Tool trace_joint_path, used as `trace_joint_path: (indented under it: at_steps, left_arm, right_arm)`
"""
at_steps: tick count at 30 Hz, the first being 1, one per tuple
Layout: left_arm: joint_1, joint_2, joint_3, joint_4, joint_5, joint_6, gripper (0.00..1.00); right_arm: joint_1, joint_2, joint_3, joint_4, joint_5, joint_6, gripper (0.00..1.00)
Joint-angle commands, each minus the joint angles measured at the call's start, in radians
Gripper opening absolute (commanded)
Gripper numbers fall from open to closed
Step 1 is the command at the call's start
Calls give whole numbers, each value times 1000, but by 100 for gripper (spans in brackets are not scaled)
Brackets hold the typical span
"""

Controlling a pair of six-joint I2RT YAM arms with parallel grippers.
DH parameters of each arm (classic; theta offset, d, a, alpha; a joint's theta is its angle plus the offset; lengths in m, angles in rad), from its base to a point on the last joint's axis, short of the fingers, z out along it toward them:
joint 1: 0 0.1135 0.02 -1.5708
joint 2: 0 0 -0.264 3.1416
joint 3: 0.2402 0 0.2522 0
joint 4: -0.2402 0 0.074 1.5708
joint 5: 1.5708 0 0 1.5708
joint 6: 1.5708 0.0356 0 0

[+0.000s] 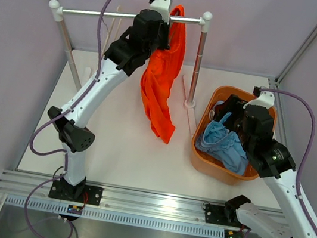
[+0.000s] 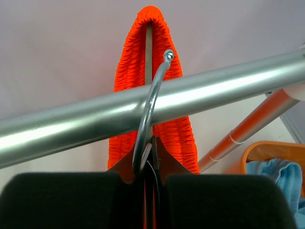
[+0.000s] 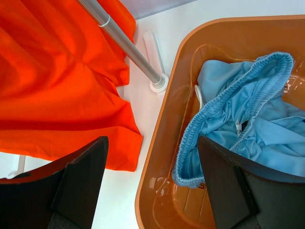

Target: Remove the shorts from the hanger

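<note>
Orange shorts [image 1: 162, 77] hang from a hanger over the silver rail [image 1: 103, 13]. In the left wrist view the hanger's metal hook [image 2: 150, 100] loops over the rail [image 2: 228, 81], with the gathered orange waistband [image 2: 128, 67] behind it. My left gripper [image 2: 151, 179] is shut on the hanger's brown neck [image 2: 167, 162] just under the hook. Light blue shorts [image 1: 224, 144] lie crumpled in the orange basket [image 1: 229, 90]. My right gripper [image 3: 152, 186] hovers open above the basket's left rim [image 3: 157, 157], nothing between its fingers, the blue shorts [image 3: 248, 109] just to its right.
The rail rests on an upright post [image 1: 199, 59] with a white foot [image 1: 190, 105] between the orange shorts and the basket. A hem of the orange shorts [image 3: 62, 81] hangs above the white table next to the basket. Lavender-grey walls close in on three sides.
</note>
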Motion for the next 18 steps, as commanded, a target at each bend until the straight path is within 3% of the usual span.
trace_joint_path:
  at_steps: [1,4,10,18]
  left_arm:
    - [9,-48,53,-55,67,38,0]
    - [9,-71,24,-103,90,30,0]
    - [7,-218,-166,-42,119,22,0]
    - [7,-283,-176,-42,133,73,0]
  right_arm:
    - [-4,6,13,39,13,-16,85]
    - [-4,11,11,45,9,-14,85]
    - [-4,20,4,59,5,-14,85]
    - [-4,38,17,66,-3,-17,85]
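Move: The left gripper already holds the orange shorts' hanger by its neck, and the hook is over the rail. There the rail lies about 2 cm ahead and 4 cm above the hand. The shorts hang with their middle some 3 cm ahead, 1 cm right and 18 cm below; the rack's right post is about 1 cm ahead and 13 cm right. From the right hand, the shorts lie roughly 20 cm ahead and 23 cm left. Keep the left gripper shut on the hanger neck and dip it a couple of centimetres, tipping the fingers slightly down. Then draw it about 6 cm back towards the base and a little left, rising again to the starting height, with the hook still bearing on the rail and pulling it along. ##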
